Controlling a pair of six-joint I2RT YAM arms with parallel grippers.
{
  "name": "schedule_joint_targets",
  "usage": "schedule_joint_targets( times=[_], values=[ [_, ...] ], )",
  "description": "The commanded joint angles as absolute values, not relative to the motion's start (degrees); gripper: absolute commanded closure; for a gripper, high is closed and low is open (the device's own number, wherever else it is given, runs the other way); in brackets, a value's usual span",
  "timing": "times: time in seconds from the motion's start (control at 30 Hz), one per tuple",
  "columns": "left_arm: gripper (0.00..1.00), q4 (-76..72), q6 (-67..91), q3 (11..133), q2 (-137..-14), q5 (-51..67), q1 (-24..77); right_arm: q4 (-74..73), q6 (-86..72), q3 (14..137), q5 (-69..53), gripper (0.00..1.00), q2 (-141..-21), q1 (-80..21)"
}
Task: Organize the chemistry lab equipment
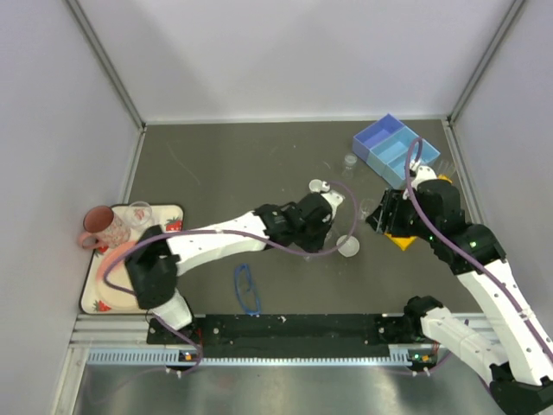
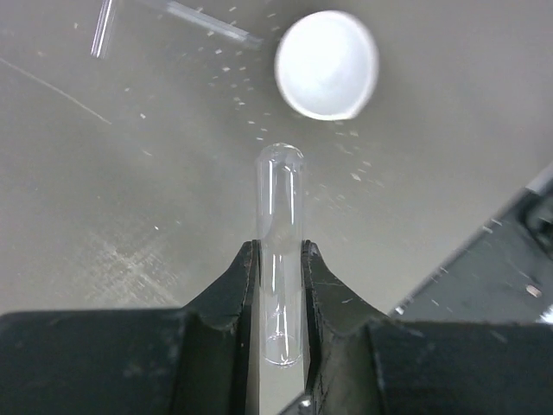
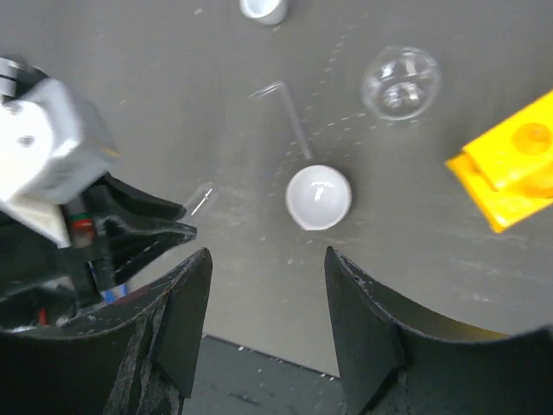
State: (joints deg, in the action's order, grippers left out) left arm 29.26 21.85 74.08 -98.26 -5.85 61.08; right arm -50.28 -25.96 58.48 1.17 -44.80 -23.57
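Observation:
My left gripper [image 2: 281,246] is shut on a thin clear tube [image 2: 281,199] that points forward at a small white dish [image 2: 327,65]. From above, the left gripper [image 1: 328,232] sits mid-table beside that dish [image 1: 348,246]. My right gripper [image 3: 268,259] hangs open and empty above the table, just short of the dish [image 3: 318,197]. In the overhead view the right gripper [image 1: 378,218] is near a clear beaker [image 1: 369,207]. The yellow rack [image 3: 510,173] lies to its right, with a second loose tube [image 3: 294,121] ahead. The light-blue tray [image 1: 390,149] stands at the back right.
Blue goggles [image 1: 247,288] lie near the front edge. A second white dish [image 1: 318,185] and another beaker [image 1: 350,161] sit behind the grippers. On the far left a plate [image 1: 130,259] carries a pink mug [image 1: 99,226] and a clear cup [image 1: 138,213].

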Motion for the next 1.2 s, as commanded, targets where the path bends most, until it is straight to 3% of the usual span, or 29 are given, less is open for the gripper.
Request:
schedule_joint_targets(
  times=[0.0,0.43,0.7,0.9,1.17],
  values=[
    [1.00,30.0,17.8,71.5,-87.5,3.9,61.4,-46.6,-25.5,57.8,-12.0,0.44,-44.3,-24.1],
    [1.00,21.8,14.0,58.8,-61.1,31.1,61.3,-30.6,-34.3,54.1,-46.2,0.47,-41.3,-24.6],
    [1.00,15.0,16.3,54.1,-53.1,37.0,61.1,-22.5,-42.9,50.7,-46.7,0.47,-39.1,-32.4],
    [1.00,13.3,17.0,54.8,-54.1,38.1,60.9,-19.6,-44.1,50.5,-40.2,0.47,-40.7,-43.0],
    [1.00,12.7,17.0,55.6,-55.2,38.3,60.1,-16.9,-44.7,50.6,-36.6,0.48,-42.5,-48.5]
  ],
)
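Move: The left fingers already hold the test tube, lifted some 8 cm off the table. The open right gripper it is taken to is about 14 cm to the right and 13 cm higher, level in reach; the tube thus lies 14 cm left of the right hand and 13 cm below. From the left hand, the white bowl is some 5 cm ahead and 7 cm right, the beaker 14 cm ahead and 12 cm right, both roughly 8 cm lower. Still pinching the test tube, the left fingers carry it up about 18 cm and back some 16 cm, drifting a little left, and swing from pointing down to nearly level and rightward, then settle. The right hand comes to meet it, first left, then also back and up, about 15 cm leftward in all, turning its half-open fingers to point left at the tube. ##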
